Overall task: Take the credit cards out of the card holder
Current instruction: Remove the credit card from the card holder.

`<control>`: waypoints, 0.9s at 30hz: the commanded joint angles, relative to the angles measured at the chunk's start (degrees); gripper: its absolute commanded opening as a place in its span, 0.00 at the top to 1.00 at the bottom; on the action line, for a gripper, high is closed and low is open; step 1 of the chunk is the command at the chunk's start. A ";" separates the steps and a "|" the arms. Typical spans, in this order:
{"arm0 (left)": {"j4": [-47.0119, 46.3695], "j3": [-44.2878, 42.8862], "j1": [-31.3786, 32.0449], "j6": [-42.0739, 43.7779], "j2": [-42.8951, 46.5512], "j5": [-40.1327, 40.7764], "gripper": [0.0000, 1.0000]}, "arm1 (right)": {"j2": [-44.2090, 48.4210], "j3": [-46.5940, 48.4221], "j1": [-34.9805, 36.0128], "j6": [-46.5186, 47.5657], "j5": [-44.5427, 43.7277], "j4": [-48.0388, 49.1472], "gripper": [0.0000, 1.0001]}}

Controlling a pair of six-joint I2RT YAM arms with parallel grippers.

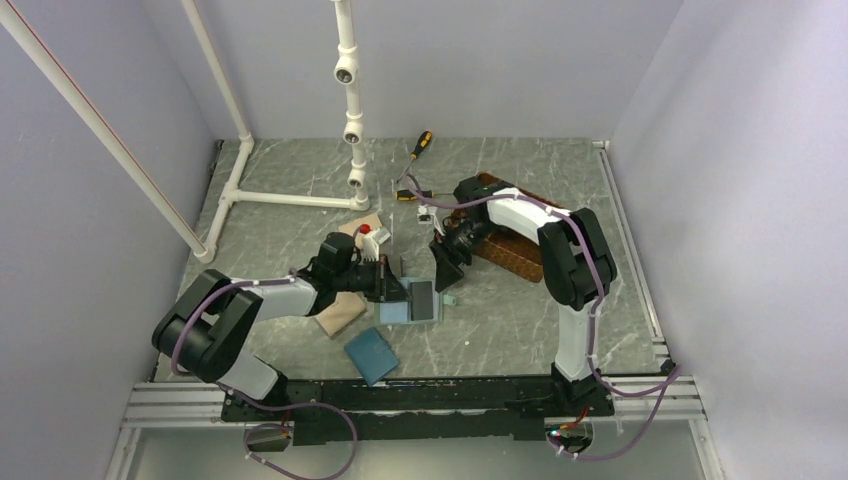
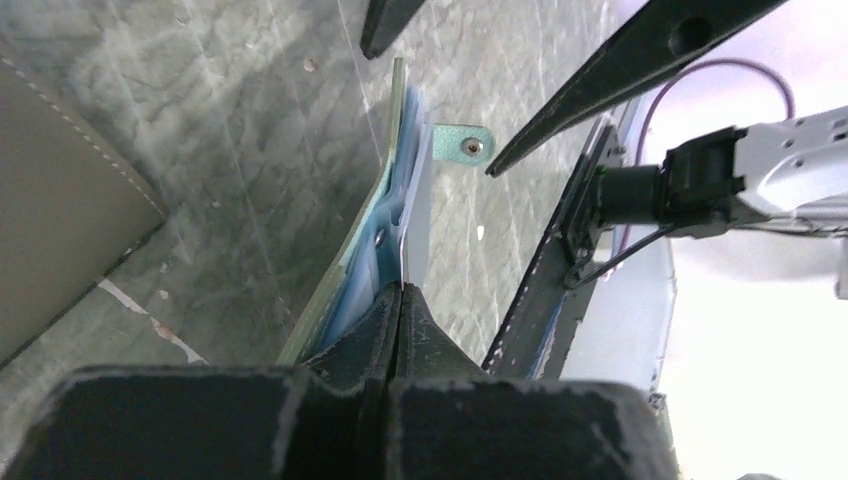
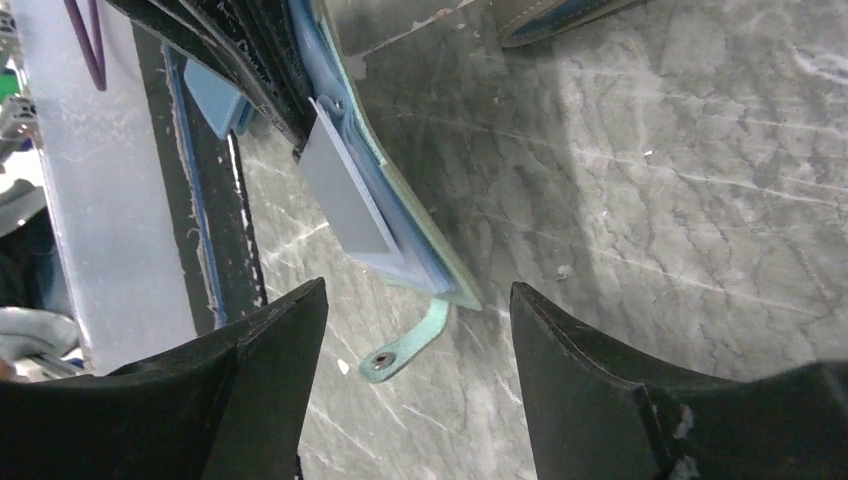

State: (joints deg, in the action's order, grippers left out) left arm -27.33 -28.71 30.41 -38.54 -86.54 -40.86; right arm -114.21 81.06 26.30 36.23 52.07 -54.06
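The sage-green card holder (image 1: 396, 309) is held open, tilted up off the table, with its pale blue inside up and its snap tab (image 3: 405, 350) sticking out. A grey card (image 1: 422, 298) sits partly out of its pocket and also shows in the right wrist view (image 3: 345, 195). My left gripper (image 1: 388, 287) is shut on the thin pale edge of that card (image 2: 418, 215), right against the holder's blue pocket (image 2: 365, 260). My right gripper (image 1: 447, 264) is open and empty, hovering just above the snap tab, its fingertips (image 3: 300, 310) either side of it. Other cards are hidden.
A dark blue wallet (image 1: 371, 354) lies near the front edge and a tan wallet (image 1: 340, 313) sits under my left arm. A brown woven basket (image 1: 512, 255) is behind my right gripper. Two screwdrivers (image 1: 421, 146) and a white pipe frame (image 1: 290, 198) stand at the back.
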 commanded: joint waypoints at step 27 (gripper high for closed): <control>5.25 0.41 5.26 7.33 5.16 6.46 1.00 | -4.26 0.73 2.86 17.22 7.73 -8.84 0.67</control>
State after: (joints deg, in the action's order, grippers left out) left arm -18.48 -29.21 35.40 -30.57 -83.26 -35.42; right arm -118.21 79.20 28.99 49.98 57.10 -60.03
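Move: The left hand is still shut at the middle of the open card holder, with the credit card's middle about 3 cm to its right, 1 cm back and 1 cm lower. The right hand, empty and open, has the holder's right end about 4 cm back, 2 cm to its left and 2 cm below. From the left hand, the taupe wallet lies some 7 cm ahead, 3 cm left, and the blue wallet 11 cm back, 8 cm left, both roughly 6 cm down. Back towards the robot and a little down, the right hand first sinks about 1 cm, then draws back some 4 cm in all, turning about 10 degrees counter-clockwise as its wide fingers partly close around the card holder's right end, one on each side. The left hand, fingers still shut on the holder, carries it about 2 cm back and 1 cm down, mostly early on. ##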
